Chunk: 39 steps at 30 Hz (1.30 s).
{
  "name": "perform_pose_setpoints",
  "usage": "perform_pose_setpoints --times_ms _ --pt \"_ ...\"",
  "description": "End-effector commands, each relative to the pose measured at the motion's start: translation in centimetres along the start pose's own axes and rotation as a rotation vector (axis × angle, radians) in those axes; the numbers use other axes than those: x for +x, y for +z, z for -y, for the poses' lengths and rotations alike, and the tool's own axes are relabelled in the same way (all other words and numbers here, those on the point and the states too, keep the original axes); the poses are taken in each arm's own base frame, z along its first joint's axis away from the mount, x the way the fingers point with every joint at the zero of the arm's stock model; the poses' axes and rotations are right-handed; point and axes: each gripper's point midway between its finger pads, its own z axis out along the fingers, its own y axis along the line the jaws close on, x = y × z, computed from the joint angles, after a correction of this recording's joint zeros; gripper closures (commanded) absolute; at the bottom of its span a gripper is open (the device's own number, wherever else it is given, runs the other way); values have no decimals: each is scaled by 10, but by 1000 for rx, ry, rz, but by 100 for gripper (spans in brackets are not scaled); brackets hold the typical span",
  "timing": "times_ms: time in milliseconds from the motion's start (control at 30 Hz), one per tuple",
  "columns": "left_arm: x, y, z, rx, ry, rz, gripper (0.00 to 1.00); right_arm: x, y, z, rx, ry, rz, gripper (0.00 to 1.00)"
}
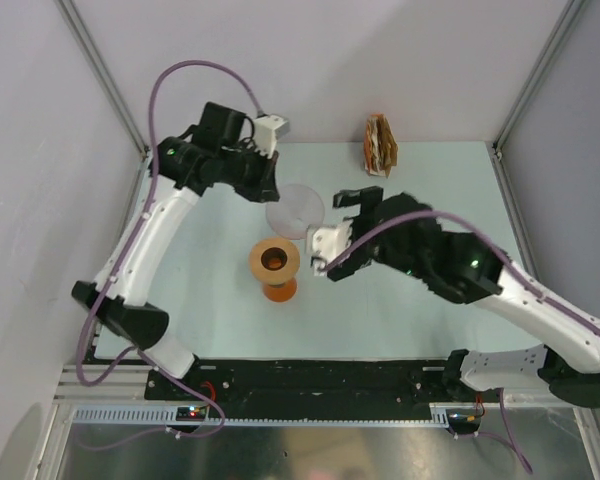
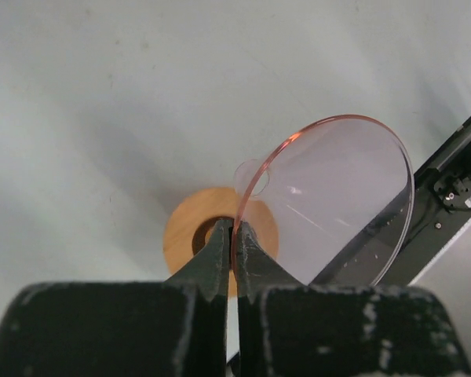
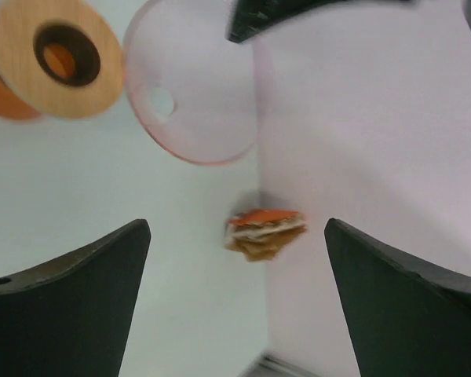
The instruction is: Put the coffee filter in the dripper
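Note:
My left gripper is shut on the thin pinkish rim of the dripper, a clear cone-shaped funnel held tilted above the table. Below and just in front of it stands a wooden ring with a dark centre hole on an orange vessel. My right gripper stands wide open with nothing between its fingers, just right of the dripper and pointing left toward it. The coffee filter, as a single loose paper, is out of view.
An upright bundle of brown-and-orange papers leans at the back wall, right of centre. The wooden ring shows in the right wrist view at upper left. Frame posts and walls bound the table on the left, right and back.

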Motion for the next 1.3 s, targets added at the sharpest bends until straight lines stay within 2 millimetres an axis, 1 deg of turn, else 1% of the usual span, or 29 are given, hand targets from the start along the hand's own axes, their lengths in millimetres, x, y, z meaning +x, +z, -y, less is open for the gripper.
perform_pose_setpoints --times_ms 0,33,100,167,200,233,267,300,433,500,567,700,767,1000,1133,1267 --pt "7 -51 13 63 -61 103 100 -27 -36 23 -99 477 236 1" --pt "13 -58 13 63 -81 109 100 -28 -37 26 -132 602 254 1" --pt "28 -62 13 54 -119 96 100 -26 -35 35 -190 824 267 3" --pt "43 -64 11 36 -148 79 100 -22 -28 46 -230 1027 258 5" --pt "51 -63 10 27 -163 65 100 -16 -20 50 -241 1124 237 7" --pt "55 -63 10 18 -178 59 100 -16 -16 50 -267 1216 226 9" --pt "62 -60 9 12 -193 44 100 -13 -7 48 -296 1288 206 10" --pt "67 -59 8 6 -207 34 100 -15 -1 43 -345 1348 198 12" --pt "81 -46 -1 -10 -272 -5 100 -15 32 15 -512 1523 108 19" --pt "83 -42 -8 -27 -286 -8 100 -14 45 4 -550 1558 76 20" --pt "85 -38 -13 -45 -288 -10 100 -15 54 -2 -565 1567 66 20" --pt "90 -28 -23 -71 -299 -22 100 -22 67 -12 -609 1571 52 20" --pt "89 -25 -26 -76 -302 -16 100 -23 71 -18 -626 1564 42 20" --pt "85 -12 -36 -88 -308 0 100 -12 88 -42 -665 1546 -20 19" --pt "86 -4 -40 -91 -304 -6 100 -1 99 -47 -649 1535 -43 21" --pt "90 1 -43 -93 -303 -18 100 2 106 -53 -666 1537 -54 23"
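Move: The left hand holds the coffee filter by its rim, the filter's middle about 5 cm to the right, 2 cm back and 3 cm below. The dripper is some 6 cm back, 1 cm left and 17 cm below that hand, with the carafe straight under it, 25 cm below the hand. From the right hand, the dripper is about 15 cm left, 2 cm ahead and 22 cm down; the filter is roughly 9 cm left, 6 cm ahead and 8 cm lower. Still pinching the filter's rim, the left hand swings back and left about 7 cm each, then sinks some 7 cm while easing 4 cm forward, bringing the filter over the dripper's mouth and turning about 15 degrees counter-clockwise. The open, empty right hand lifts 7 cm, then drops about 15 and shifts left towards the filter and dripper, rolling nearly 90 degrees and narrowing slightly. ##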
